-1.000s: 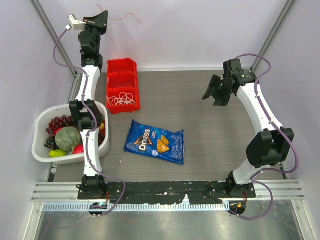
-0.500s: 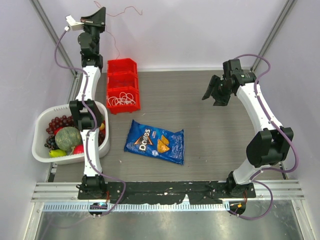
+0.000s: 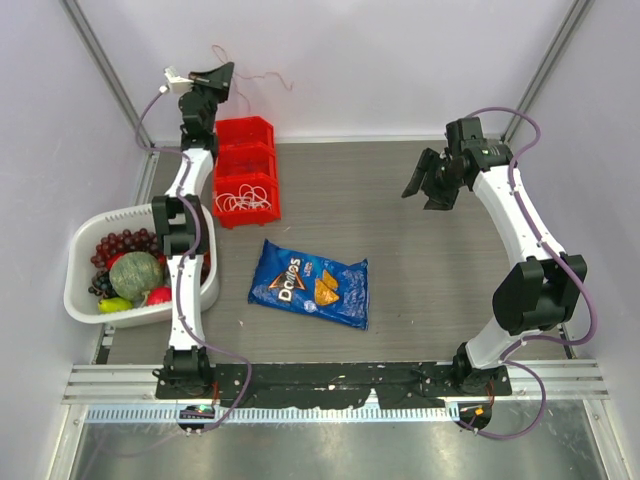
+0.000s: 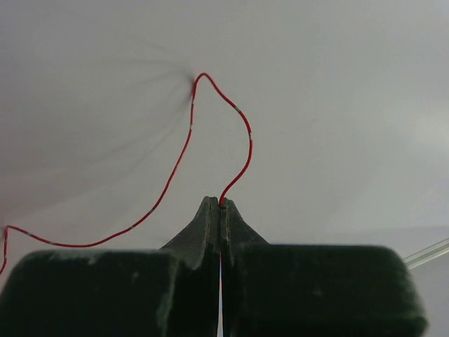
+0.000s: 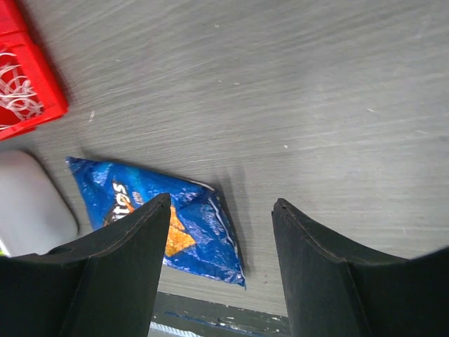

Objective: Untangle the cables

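My left gripper (image 3: 224, 74) is raised high at the back left, above the red bin (image 3: 246, 134), and is shut on a thin red cable (image 3: 266, 78). In the left wrist view the red cable (image 4: 242, 119) comes out from between the closed fingertips of the left gripper (image 4: 220, 202), loops up and trails off to the left against the white wall. More cables, white ones (image 3: 244, 198), lie curled in the bin's near compartment and show in the right wrist view as white cables (image 5: 14, 83). My right gripper (image 3: 424, 181) hangs open over the table at the right, holding nothing; its fingers (image 5: 133, 239) frame the table.
A blue chip bag (image 3: 310, 283) lies mid-table, seen below the right gripper as the chip bag (image 5: 202, 226). A white basket (image 3: 82, 298) of fruit and vegetables stands at the left edge. The red bin (image 5: 31, 105) sits at the back left.
The left arm has swung rightward and lower, toward the red bin, carrying the red cable along. The right arm has stayed put.
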### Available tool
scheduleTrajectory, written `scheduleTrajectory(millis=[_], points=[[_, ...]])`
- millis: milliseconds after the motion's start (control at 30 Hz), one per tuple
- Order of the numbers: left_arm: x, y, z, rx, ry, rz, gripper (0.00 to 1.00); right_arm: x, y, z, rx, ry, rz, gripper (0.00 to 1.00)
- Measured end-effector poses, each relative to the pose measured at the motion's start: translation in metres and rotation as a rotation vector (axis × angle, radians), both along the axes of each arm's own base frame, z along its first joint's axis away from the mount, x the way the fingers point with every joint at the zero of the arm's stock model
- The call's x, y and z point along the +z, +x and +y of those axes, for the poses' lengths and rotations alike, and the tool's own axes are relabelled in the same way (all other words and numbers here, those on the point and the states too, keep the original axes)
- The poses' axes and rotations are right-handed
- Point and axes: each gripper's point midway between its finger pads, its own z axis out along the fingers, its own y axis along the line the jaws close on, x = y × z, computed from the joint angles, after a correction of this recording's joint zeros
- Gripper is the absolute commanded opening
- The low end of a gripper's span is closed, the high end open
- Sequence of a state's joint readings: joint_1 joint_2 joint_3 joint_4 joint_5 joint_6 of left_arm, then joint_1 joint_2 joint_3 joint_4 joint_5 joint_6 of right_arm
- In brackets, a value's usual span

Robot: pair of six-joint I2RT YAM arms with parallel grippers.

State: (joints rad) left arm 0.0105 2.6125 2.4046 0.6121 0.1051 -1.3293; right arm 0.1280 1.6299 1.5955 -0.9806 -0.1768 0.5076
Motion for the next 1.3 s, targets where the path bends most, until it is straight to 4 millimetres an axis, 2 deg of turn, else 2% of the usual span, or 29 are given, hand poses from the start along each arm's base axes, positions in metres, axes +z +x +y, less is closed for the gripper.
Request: scheduleTrajectory(millis=[67,133,200,267,400,533,633,700,767,833,933,1100,1200,1300], points=[[-0.012,0.001,-0.003,-0.004,0.032,0.039,0.00,0.004,0.005,0.005,0.017,0.026,-0.026,0.66],[-0.013,-0.001,-0.005,-0.008,0.058,0.058,0.00,0.009,0.012,0.012,0.034,0.050,-0.063,0.66],[-0.003,-0.006,-0.007,-0.016,0.079,0.062,0.00,0.013,0.025,0.021,0.057,0.080,-0.112,0.65],[0.016,-0.014,-0.009,-0.023,0.100,0.050,0.00,0.014,0.037,0.033,0.080,0.111,-0.150,0.65],[0.085,-0.049,-0.014,-0.041,0.142,-0.031,0.00,0.003,0.063,0.069,0.144,0.152,-0.188,0.66],[0.174,-0.110,-0.018,-0.043,0.174,-0.162,0.00,0.003,0.078,0.120,0.244,0.211,-0.253,0.69],[0.224,-0.156,-0.020,-0.043,0.180,-0.255,0.00,0.024,0.093,0.162,0.316,0.291,-0.397,0.70],[0.243,-0.180,-0.021,-0.045,0.182,-0.294,0.00,0.046,0.107,0.191,0.352,0.357,-0.531,0.70],[0.252,-0.198,-0.021,-0.045,0.184,-0.310,0.00,0.063,0.120,0.217,0.386,0.403,-0.634,0.70],[0.251,-0.206,-0.021,-0.047,0.184,-0.301,0.00,0.077,0.136,0.248,0.422,0.446,-0.728,0.70],[0.242,-0.206,-0.022,-0.055,0.180,-0.274,0.00,0.077,0.157,0.290,0.461,0.496,-0.832,0.68],[0.232,-0.200,-0.022,-0.070,0.156,-0.225,0.00,0.039,0.158,0.348,0.534,0.544,-0.879,0.67],[0.233,-0.200,-0.021,-0.068,0.151,-0.218,0.00,0.014,0.155,0.378,0.571,0.536,-0.889,0.67],[0.239,-0.201,-0.020,-0.070,0.129,-0.221,0.00,-0.001,0.160,0.402,0.583,0.512,-0.923,0.67]])
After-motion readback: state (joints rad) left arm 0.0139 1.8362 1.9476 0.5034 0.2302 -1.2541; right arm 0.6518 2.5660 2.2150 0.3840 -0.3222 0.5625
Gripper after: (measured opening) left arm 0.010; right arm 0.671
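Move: About 47 cm to the right hand's left, 23 cm farther out and 18 cm below lies the blue cable in the red bin's middle compartment. From that hand, the white cable in the near compartment is some 46 cm left, 13 cm out and 18 cm down; the chip bag is 28 cm left, 12 cm back and 18 cm down. From the left hand, the blue cable is about 12 cm back, 8 cm right and 31 cm down. Sweeping left about 40 cm and forward some 16 cm, the open right hand arcs up roughly 8 cm and sinks back to its starting height beside the hanging blue cable, swinging its fingers up from steeply downward and turning counter-clockwise. The left hand dips slightly, then hauls the red cable up and back towards its base, tilting upward and keeping its pinch. ##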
